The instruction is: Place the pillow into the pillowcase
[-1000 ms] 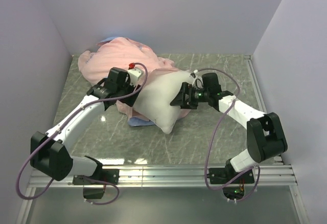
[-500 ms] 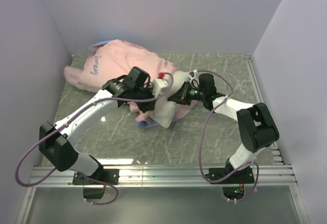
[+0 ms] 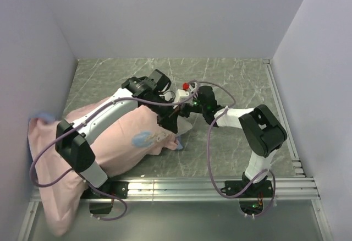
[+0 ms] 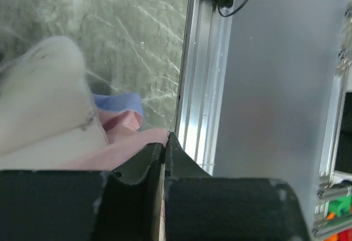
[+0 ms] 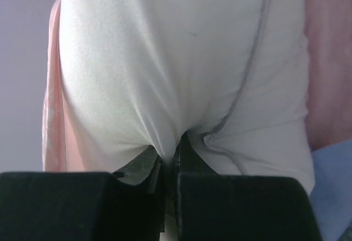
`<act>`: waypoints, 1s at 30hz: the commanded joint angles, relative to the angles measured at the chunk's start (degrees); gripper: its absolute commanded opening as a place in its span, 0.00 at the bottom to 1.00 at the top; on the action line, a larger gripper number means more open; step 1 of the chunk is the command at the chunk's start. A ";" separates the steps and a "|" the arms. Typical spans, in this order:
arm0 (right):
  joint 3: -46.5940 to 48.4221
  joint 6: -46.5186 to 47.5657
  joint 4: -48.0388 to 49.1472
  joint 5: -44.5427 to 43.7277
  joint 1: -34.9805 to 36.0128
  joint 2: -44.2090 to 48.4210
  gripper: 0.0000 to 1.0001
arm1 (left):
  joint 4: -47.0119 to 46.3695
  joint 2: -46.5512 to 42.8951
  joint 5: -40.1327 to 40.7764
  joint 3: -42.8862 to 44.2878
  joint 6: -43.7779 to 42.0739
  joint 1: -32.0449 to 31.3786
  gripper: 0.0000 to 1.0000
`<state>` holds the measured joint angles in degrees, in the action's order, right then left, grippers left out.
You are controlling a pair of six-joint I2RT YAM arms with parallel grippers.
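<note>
The pink pillowcase [image 3: 110, 142] is drawn over most of the white pillow [image 3: 187, 124] and spills off the table's front left edge. Only a white corner of the pillow shows at its right end. My left gripper [image 3: 166, 119] is shut on the pillowcase's pink rim [image 4: 157, 136], with the pillow [image 4: 44, 103] bulging beside it. My right gripper [image 3: 184, 109] is shut on a pinch of the pillow's white fabric [image 5: 181, 76], with pink pillowcase [image 5: 52, 114] on both sides. A blue patch [image 3: 144, 138] of the case shows.
The grey marble table [image 3: 231, 76] is walled at the back and both sides. An aluminium rail [image 3: 181, 185] runs along the front edge and shows in the left wrist view [image 4: 198, 87]. The two arms cross closely at mid-table.
The pillowcase has been swept from the back left to the front left, over the pillow. The left gripper has moved right and forward with the rim. The right gripper has moved left, still holding the pillow.
</note>
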<state>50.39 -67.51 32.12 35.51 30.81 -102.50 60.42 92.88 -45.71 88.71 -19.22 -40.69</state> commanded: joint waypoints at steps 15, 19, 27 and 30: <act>-9.43 31.63 -15.59 14.67 3.64 13.55 0.00 | -16.37 -5.52 4.20 0.15 14.37 16.87 0.29; -9.70 35.32 -17.69 15.99 5.40 17.15 0.12 | -23.43 -6.06 28.84 2.85 22.99 16.43 0.67; -3.03 37.90 -31.15 12.76 -3.19 20.76 0.73 | -19.64 1.59 40.35 8.32 23.18 15.47 0.74; -0.57 33.51 -31.68 10.82 -7.95 19.97 0.80 | -18.25 5.18 47.63 11.12 25.46 12.66 0.71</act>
<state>45.93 -31.70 3.53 49.21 26.52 -83.99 41.52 94.83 -6.87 95.68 3.53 -25.36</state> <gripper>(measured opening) 0.793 0.715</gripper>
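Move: The left hand already pinches a rim of the pillowcase, with the exposed pillow end about 8 cm ahead, 5 cm to its right and some 10 cm below. The case's blue-lined near corner is roughly 3 cm ahead, 4 cm right and 15 cm below that hand. The right hand already pinches the pillow end, right at its fingers; from it, the near corner lies some 12 cm back, level sideways and 9 cm below. Still pinching the pillow end, the right hand drags it back towards the base by about 12 cm, turning counter-clockwise, then opens and eases off forward and a little right. The left lets go of the pillowcase rim, rises forward and left, then continues forward while sinking to the far side of the mouth, over 20 cm in all, turning counter-clockwise and ending wide open. ##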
